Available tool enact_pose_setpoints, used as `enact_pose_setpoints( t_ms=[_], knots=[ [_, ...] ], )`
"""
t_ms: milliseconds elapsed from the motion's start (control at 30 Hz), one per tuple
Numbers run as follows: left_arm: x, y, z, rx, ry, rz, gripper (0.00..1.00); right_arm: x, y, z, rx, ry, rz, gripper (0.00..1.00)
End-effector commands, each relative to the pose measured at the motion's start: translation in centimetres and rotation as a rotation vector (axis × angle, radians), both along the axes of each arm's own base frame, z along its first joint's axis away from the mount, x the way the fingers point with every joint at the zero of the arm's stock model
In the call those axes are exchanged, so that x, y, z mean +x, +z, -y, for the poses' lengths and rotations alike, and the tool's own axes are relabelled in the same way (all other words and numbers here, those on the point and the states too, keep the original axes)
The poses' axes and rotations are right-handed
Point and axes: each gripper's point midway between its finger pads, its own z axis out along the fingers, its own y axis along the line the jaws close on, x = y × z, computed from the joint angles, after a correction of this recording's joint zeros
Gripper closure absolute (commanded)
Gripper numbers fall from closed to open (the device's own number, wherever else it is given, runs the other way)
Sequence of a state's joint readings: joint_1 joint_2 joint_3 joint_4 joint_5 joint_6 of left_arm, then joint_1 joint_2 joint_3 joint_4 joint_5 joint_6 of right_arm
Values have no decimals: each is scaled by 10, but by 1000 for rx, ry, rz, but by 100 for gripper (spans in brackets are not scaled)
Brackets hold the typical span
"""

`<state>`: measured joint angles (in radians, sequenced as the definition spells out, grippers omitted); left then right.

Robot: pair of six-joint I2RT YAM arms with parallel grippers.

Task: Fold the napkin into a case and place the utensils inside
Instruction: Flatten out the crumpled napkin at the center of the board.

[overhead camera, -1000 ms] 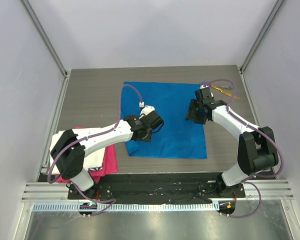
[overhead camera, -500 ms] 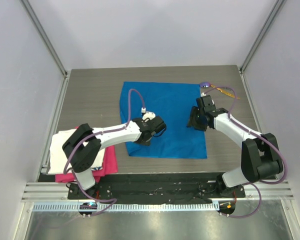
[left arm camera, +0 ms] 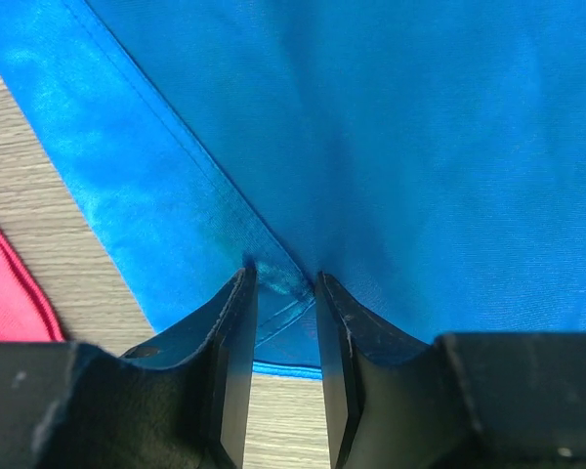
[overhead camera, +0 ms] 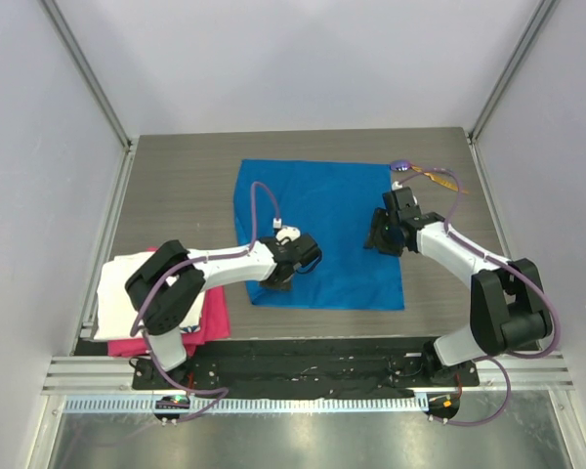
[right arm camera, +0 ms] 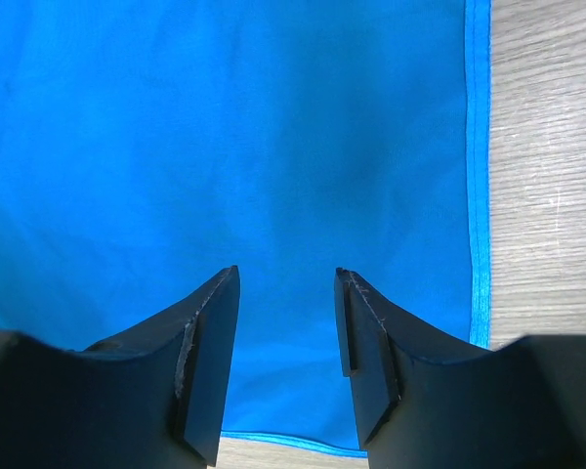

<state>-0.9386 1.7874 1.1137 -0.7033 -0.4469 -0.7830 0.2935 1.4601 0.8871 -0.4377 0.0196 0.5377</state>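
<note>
The blue napkin (overhead camera: 327, 230) lies spread flat on the table. My left gripper (overhead camera: 276, 277) is down on its near left corner. In the left wrist view its jaws (left arm camera: 281, 283) stand narrowly apart, tips astride a wrinkled diagonal fold of the napkin (left arm camera: 391, 147). My right gripper (overhead camera: 376, 238) hovers open over the napkin's right part, its jaws (right arm camera: 285, 278) above smooth napkin (right arm camera: 273, 127) with nothing between them. The utensils lie off the far right corner: a purple-headed piece (overhead camera: 400, 164) and an orange-yellow piece (overhead camera: 437, 177). No folded case shows.
A white cloth (overhead camera: 127, 283) lies on a pink cloth (overhead camera: 213, 315) at the near left of the wooden table (overhead camera: 176, 186). Metal frame posts and grey walls close in the sides. The arms' bases sit on the black rail (overhead camera: 313, 366) along the near edge.
My left gripper has moved nearer, down onto the napkin's near left corner, and its jaws have narrowed. My right gripper has slid slightly nearer, away from the utensils.
</note>
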Motion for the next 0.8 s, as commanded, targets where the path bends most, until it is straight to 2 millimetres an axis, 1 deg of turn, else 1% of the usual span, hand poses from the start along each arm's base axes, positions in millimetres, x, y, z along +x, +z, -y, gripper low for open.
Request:
enact_pose_setpoints(
  t_ms=[0,67,100,133,167,200,267,300,333,367,400,433,500,533,600,667,700,733,767],
  knots=[
    [1,-9,6,-69,31,-9,66,2,-9,-4,15,-23,-2,49],
    [2,-11,6,-83,31,-9,71,1,-15,-4,19,-34,-11,52],
    [4,-6,6,-92,41,7,77,0,-18,-3,14,-45,-19,53],
    [4,-3,5,-94,43,13,80,-1,-23,-1,12,-59,-32,56],
    [4,0,3,-96,48,25,83,-1,-27,5,-15,-80,-35,57],
    [6,10,3,-115,52,48,85,-3,-31,7,-26,-90,-43,58],
    [8,20,-1,-119,63,77,86,-6,-39,15,-60,-137,-57,66],
    [7,25,-5,-111,67,79,89,-7,-42,19,-72,-159,-62,67],
    [8,36,-8,-128,85,110,92,-9,-44,21,-76,-173,-64,69],
    [8,40,-12,-129,97,121,95,-11,-46,25,-82,-199,-68,74],
    [8,46,-17,-128,118,137,100,-11,-47,33,-110,-226,-65,75],
    [6,55,-26,-129,136,155,100,-12,-47,36,-113,-240,-65,75],
    [7,63,-48,-98,216,208,100,-13,-47,45,-127,-271,-63,76],
    [2,71,-60,-89,244,219,100,-14,-48,49,-135,-280,-66,76],
    [-1,70,-83,-88,338,233,100,-14,-46,57,-148,-303,-63,77],
    [-13,71,-104,-117,431,233,100,-16,-45,62,-162,-310,-66,77],
    [-15,73,-114,-135,478,235,100,-14,-41,66,-174,-315,-54,77],
    [-23,75,-121,-163,495,241,98,-14,-38,68,-182,-313,-54,77],
    [-27,80,-122,-195,502,246,80,-13,-31,66,-174,-301,-36,77]
  ],
)
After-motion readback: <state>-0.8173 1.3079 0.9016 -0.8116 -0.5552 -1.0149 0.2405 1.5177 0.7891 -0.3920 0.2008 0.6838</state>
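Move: The turned-in near-left corner tip of the napkin lies right between the left gripper's open fingers, about 1 cm below; the napkin's near edge is roughly 3 cm back, and the white cloth on the pink one some 28 cm left and 3 cm back. From the right gripper, the napkin's right edge is level, about 5 cm right and 5 cm below; the purple spoon is some 19 cm ahead and 4 cm right, its near-right corner 13 cm back and 5 cm right. Shut the left fingers on the tip of the turned-in corner, lift it about 7 cm and carry it some 8 cm left towards the white cloth, turning the wrist 20 degrees counter-clockwise. Meanwhile lower the right gripper 4 to 5 cm, half closing it, press its fingertips down on the napkin and drag right towards the edge, turning clockwise. ##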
